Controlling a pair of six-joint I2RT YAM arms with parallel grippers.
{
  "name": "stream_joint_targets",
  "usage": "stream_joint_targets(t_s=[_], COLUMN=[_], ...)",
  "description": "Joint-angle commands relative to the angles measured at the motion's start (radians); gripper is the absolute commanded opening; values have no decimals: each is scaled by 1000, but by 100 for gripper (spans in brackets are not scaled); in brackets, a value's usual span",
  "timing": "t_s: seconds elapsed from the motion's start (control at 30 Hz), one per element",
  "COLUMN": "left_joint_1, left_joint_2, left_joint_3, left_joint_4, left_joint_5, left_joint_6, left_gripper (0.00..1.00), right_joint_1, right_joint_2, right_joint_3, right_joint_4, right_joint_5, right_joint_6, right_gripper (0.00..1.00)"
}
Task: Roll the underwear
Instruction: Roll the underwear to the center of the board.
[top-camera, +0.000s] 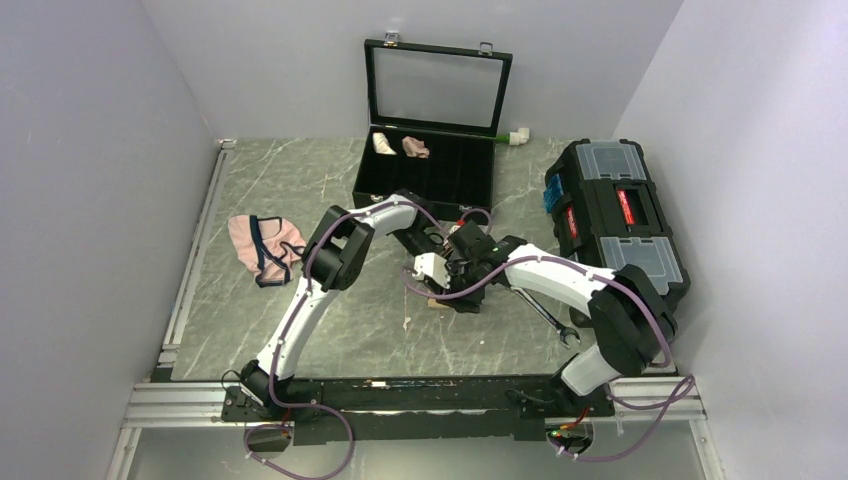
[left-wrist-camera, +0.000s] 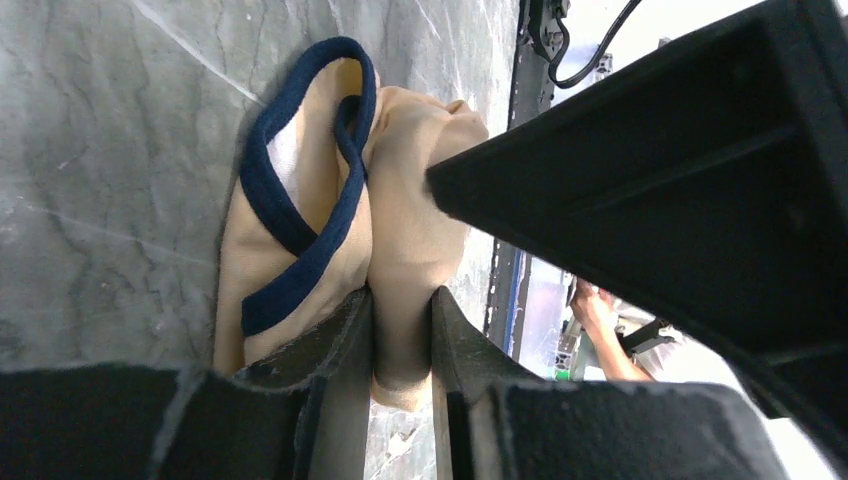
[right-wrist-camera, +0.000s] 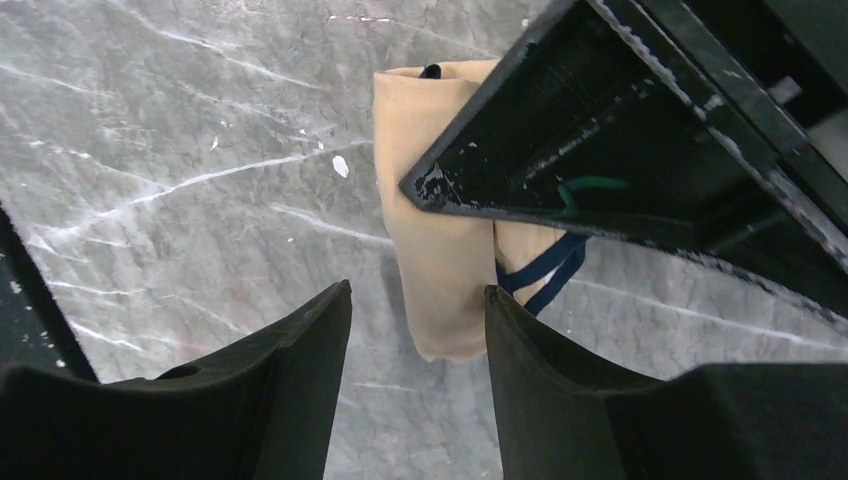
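Observation:
The tan underwear with navy edging lies partly rolled on the grey marbled table. My left gripper is shut on the rolled part, which is pinched between both fingers. In the right wrist view the roll of the underwear ends between the fingers of my right gripper, which stands open; the cloth touches only the right-hand finger. The two grippers meet over the table's middle, where just a tan scrap of the underwear shows beneath them.
Pink underwear lies at the left. An open black case at the back holds two small fabric rolls. A black toolbox stands at the right, and a wrench lies under the right arm.

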Motion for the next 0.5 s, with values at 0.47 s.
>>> stream_joint_targets(t_s=[0.47], left_joint_1=[-10], left_joint_2=[49], left_joint_3=[-26], left_joint_4=[-11], left_joint_5=[-126], left_joint_6=[75], left_gripper=[0], right_joint_1=[55], right_joint_2=[186], right_joint_3=[11], right_joint_4=[46], right_joint_5=[98], right_joint_6=[-12], right_gripper=[20])
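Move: The rolled underwear lies crosswise under the right hand, its middle about 4 cm below, 1 cm ahead and 2 cm to the left; its right end sits just below the open fingers. The left hand already pinches the roll, whose middle lies about 2 cm to that hand's right, 1 cm back and 1 cm below. From the right hand, the black box is some 21 cm ahead and 6 cm left, 1 cm lower; the wrench is about 15 cm right, 4 cm back and 4 cm lower. The right hand's fingers straddle the right end of the roll and close on it, pinching the cloth, after sinking about 3.5 cm with barely any drift forward. They shut from half open to roughly a third, most quickly at the very end, while the wrist tilts only some 5 degrees. The left hand stays in place and keeps its pinch on the roll. ##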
